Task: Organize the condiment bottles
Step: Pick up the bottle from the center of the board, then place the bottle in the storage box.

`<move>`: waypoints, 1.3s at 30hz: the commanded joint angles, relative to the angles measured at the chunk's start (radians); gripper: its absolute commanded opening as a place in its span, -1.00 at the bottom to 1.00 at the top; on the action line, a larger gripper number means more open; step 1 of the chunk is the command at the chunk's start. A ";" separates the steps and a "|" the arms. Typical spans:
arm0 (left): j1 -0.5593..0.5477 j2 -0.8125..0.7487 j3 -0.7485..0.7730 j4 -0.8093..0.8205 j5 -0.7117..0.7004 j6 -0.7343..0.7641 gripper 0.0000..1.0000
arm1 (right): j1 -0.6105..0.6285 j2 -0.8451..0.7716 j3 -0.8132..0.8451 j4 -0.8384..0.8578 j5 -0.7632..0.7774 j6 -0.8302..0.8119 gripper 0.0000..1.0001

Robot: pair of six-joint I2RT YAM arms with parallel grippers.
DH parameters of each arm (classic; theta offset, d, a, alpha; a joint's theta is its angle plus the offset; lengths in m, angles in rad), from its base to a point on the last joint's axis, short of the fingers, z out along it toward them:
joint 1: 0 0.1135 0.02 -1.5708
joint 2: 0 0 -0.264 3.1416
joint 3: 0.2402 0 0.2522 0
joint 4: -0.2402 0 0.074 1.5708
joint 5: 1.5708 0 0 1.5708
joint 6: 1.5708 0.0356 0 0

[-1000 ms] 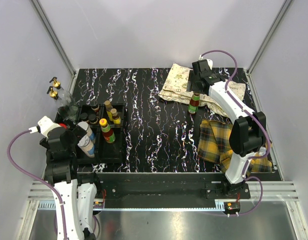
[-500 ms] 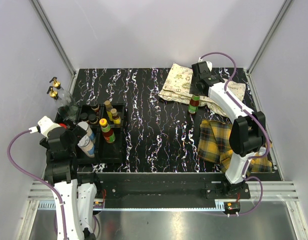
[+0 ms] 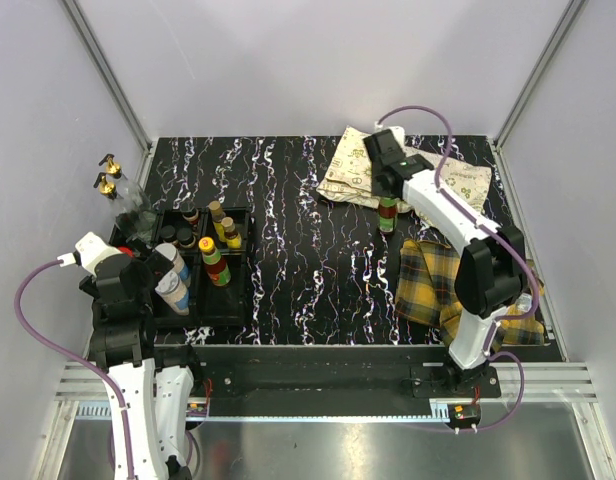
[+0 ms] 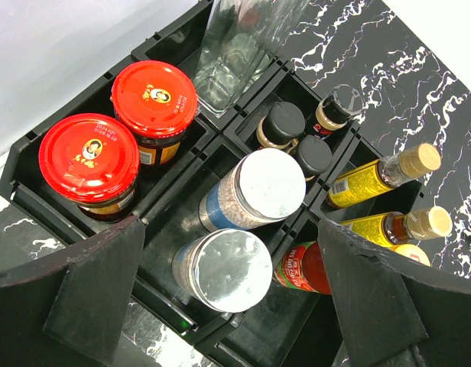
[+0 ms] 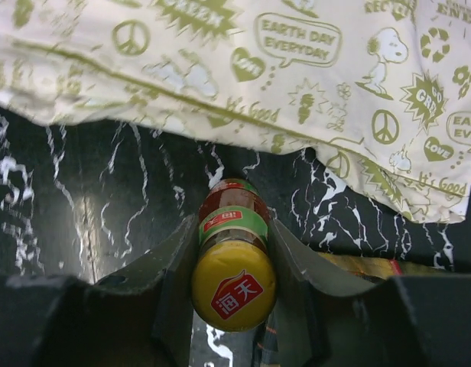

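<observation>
My right gripper (image 5: 232, 229) is shut on a yellow-capped sauce bottle (image 5: 234, 252) with a green and red label. The bottle (image 3: 387, 212) is being carried just over the black marbled table by the right gripper (image 3: 386, 192). My left gripper (image 4: 232, 283) hangs open over the black compartment tray (image 3: 233, 305), above two silver-lidded shakers (image 4: 224, 269). The tray also holds two red-lidded jars (image 4: 89, 157), tiny dark bottles (image 4: 285, 122), yellow sauce bottles (image 4: 373, 177) and a red-labelled bottle (image 4: 304, 267). Two gold-capped clear bottles (image 3: 110, 185) stand at its far left corner.
A cream printed cloth (image 3: 353, 170) lies just behind the held bottle. A yellow plaid cloth (image 3: 433, 280) lies at the near right. Enclosure walls and rails ring the table.
The right jaws have closed onto the yellow-capped bottle, and the right wrist has shifted left over it. The left arm has not moved.
</observation>
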 commanded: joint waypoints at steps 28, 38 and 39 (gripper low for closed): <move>0.002 0.003 0.046 0.032 0.039 0.018 0.98 | 0.722 -0.113 0.390 -0.009 -0.257 -0.148 -1.00; 0.002 0.000 0.038 0.026 0.038 0.024 0.98 | 0.820 0.062 0.520 -0.009 -0.257 -0.153 -1.00; 0.002 -0.002 0.038 0.024 0.038 0.024 0.98 | 0.823 0.073 0.537 -0.008 -0.260 -0.153 -1.00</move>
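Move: The right hand already grips the last bottle by its upper part, in front of the patterned cloth, and its place is the free front end of the tray's right front compartment, some 41 cm to the left, 24 cm back and 14 cm below. The green-labelled bottle stands about 43 cm left and 17 cm back, and the front white can about 53 cm left and 25 cm back. From the idle left hand the free spot is some 16 cm right, 2 cm ahead and 19 cm below. Keeping its hold on the bottle, the right hand sweeps fast about 34 cm to the left and 25 cm back towards the tray's free front spot, mostly leftward at first while it climbs some 15 cm, then running level and easing down a little at the end. On the way the wrist swings about 60 degrees counter-clockwise and rolls slightly, left side up, so that the fingers come to face the tray, still shut around the bottle. ##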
